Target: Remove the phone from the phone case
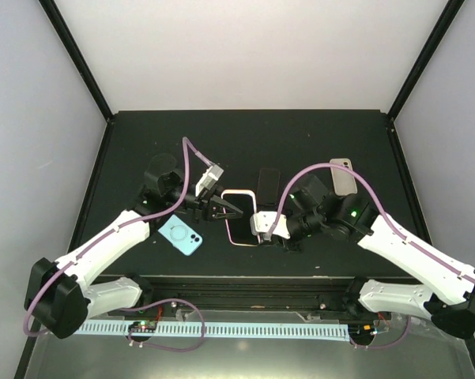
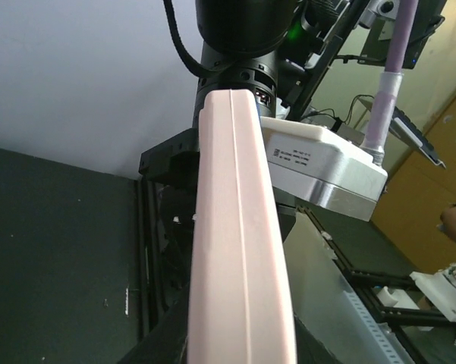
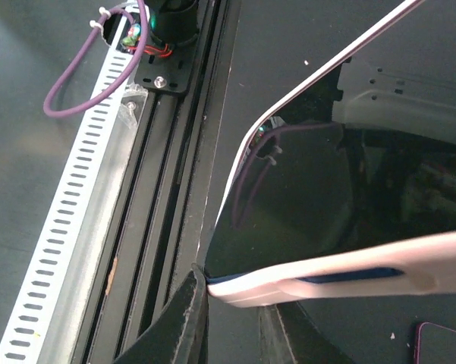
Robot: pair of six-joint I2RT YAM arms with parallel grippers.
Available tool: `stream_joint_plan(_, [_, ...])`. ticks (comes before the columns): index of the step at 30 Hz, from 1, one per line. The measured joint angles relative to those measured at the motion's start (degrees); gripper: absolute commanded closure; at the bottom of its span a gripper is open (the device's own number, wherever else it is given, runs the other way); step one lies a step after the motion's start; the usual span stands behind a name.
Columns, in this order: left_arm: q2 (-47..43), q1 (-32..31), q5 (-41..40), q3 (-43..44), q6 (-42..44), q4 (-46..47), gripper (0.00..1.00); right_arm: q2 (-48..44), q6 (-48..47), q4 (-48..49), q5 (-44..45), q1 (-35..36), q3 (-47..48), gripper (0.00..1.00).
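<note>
A phone with a dark screen point(image 1: 239, 215) sits in a pale pink phone case point(image 1: 228, 230), raised off the black table between both arms. My left gripper point(image 1: 224, 207) is shut on the case's left side. In the left wrist view the case's pink edge point(image 2: 239, 243) runs up the middle, and the left gripper point(image 2: 239, 347) barely shows at the bottom. My right gripper point(image 1: 262, 225) is shut on the right side. In the right wrist view its fingers point(image 3: 191, 315) pinch the case's corner point(image 3: 341, 269), below the glossy screen point(image 3: 326, 205). A thin blue strip shows between screen and pink rim.
A light blue case point(image 1: 180, 234) lies on the table front left of the held phone. A black phone point(image 1: 269, 187) lies just behind it, and a grey phone point(image 1: 342, 175) lies further right. The table's front rail point(image 3: 174, 152) and a white slotted cable duct point(image 3: 68, 197) run below.
</note>
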Motion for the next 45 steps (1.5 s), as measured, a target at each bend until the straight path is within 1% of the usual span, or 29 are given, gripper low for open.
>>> stream_joint_plan(10, [1.33,0.0,0.87,0.0,-3.45,1.55,0.98,0.63,-2.93,-0.63,3.15,0.81,0.68,0.93])
stream_joint_plan(18, [1.73,0.07,0.79,0.0,-3.82,2.36,0.98,0.68,-2.16,-0.22,5.7,1.14,0.7,0.94])
stream_joint_plan(19, [1.73,0.09,0.74,0.0,-3.82,2.43,0.98,0.68,-2.01,-0.09,6.14,1.22,0.7,0.93])
stream_joint_plan(24, [1.73,0.52,-0.33,0.0,-4.17,2.75,0.98,0.72,0.35,2.8,11.63,1.31,-0.2,0.92])
stream_joint_plan(27, [1.99,0.96,-2.23,0.0,-4.07,2.97,0.99,0.74,2.49,5.46,15.58,0.9,-1.25,0.9])
stream_joint_plan(29, [2.1,1.2,-3.74,0.0,-3.93,3.19,0.98,0.98,4.31,6.64,17.53,0.09,-1.51,0.83])
stream_joint_plan(31, [2.1,1.44,-5.25,0.02,-3.74,3.45,0.98,1.25,5.9,7.32,18.1,-0.9,-1.49,0.78])
stream_joint_plan(35, [2.27,1.68,-7.43,0.02,-3.8,3.65,0.98,1.4,9.62,8.02,17.46,-3.19,-1.46,0.75])
stream_joint_plan(37, [2.34,1.68,-7.72,0.02,-3.8,3.65,0.98,1.73,11.47,8.02,15.89,-4.24,-1.36,0.71])
stream_joint_plan(39, [2.34,1.7,-7.87,0.02,-3.89,3.43,0.98,2.12,13.31,7.98,12.85,-5.75,-1.11,0.66])
stream_joint_plan(41, [2.34,1.73,-7.76,0.02,-4.02,3.32,0.98,2.49,15.67,8.09,9.49,-7.61,-0.57,0.64])
stream_joint_plan(45, [2.29,1.73,-7.17,0.11,-4.28,3.39,0.98,3.32,19.37,8.24,3.23,-10.23,0.09,0.62])
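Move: The right fingers already pinch the rim of the pink phone case at its lower right corner; the case stands steeply with the screen towards the base, its middle about 3 cm ahead of this hand, 4 cm left and 6 cm above. The left fingers still grip it, its middle about 1 cm back, level sideways and 2 cm below them. From the right hand and some 25 cm below, the bare black phone lies 28 cm ahead, 5 cm right, the blue phone 12 cm ahead, 22 cm left. Still pinching the corner rim, the right hand pulls it forward, away from the base, slowly at first and then briskly for about 8 cm, sinking slightly before coming back up and turning some 25 degrees clockwise, and near the end its fingers open and let go of the rim right beside the corner. The left hand keeps its grip on case and phone and goes about 4 cm forward with the pull, turning roughly 10 degrees counter-clockwise. ##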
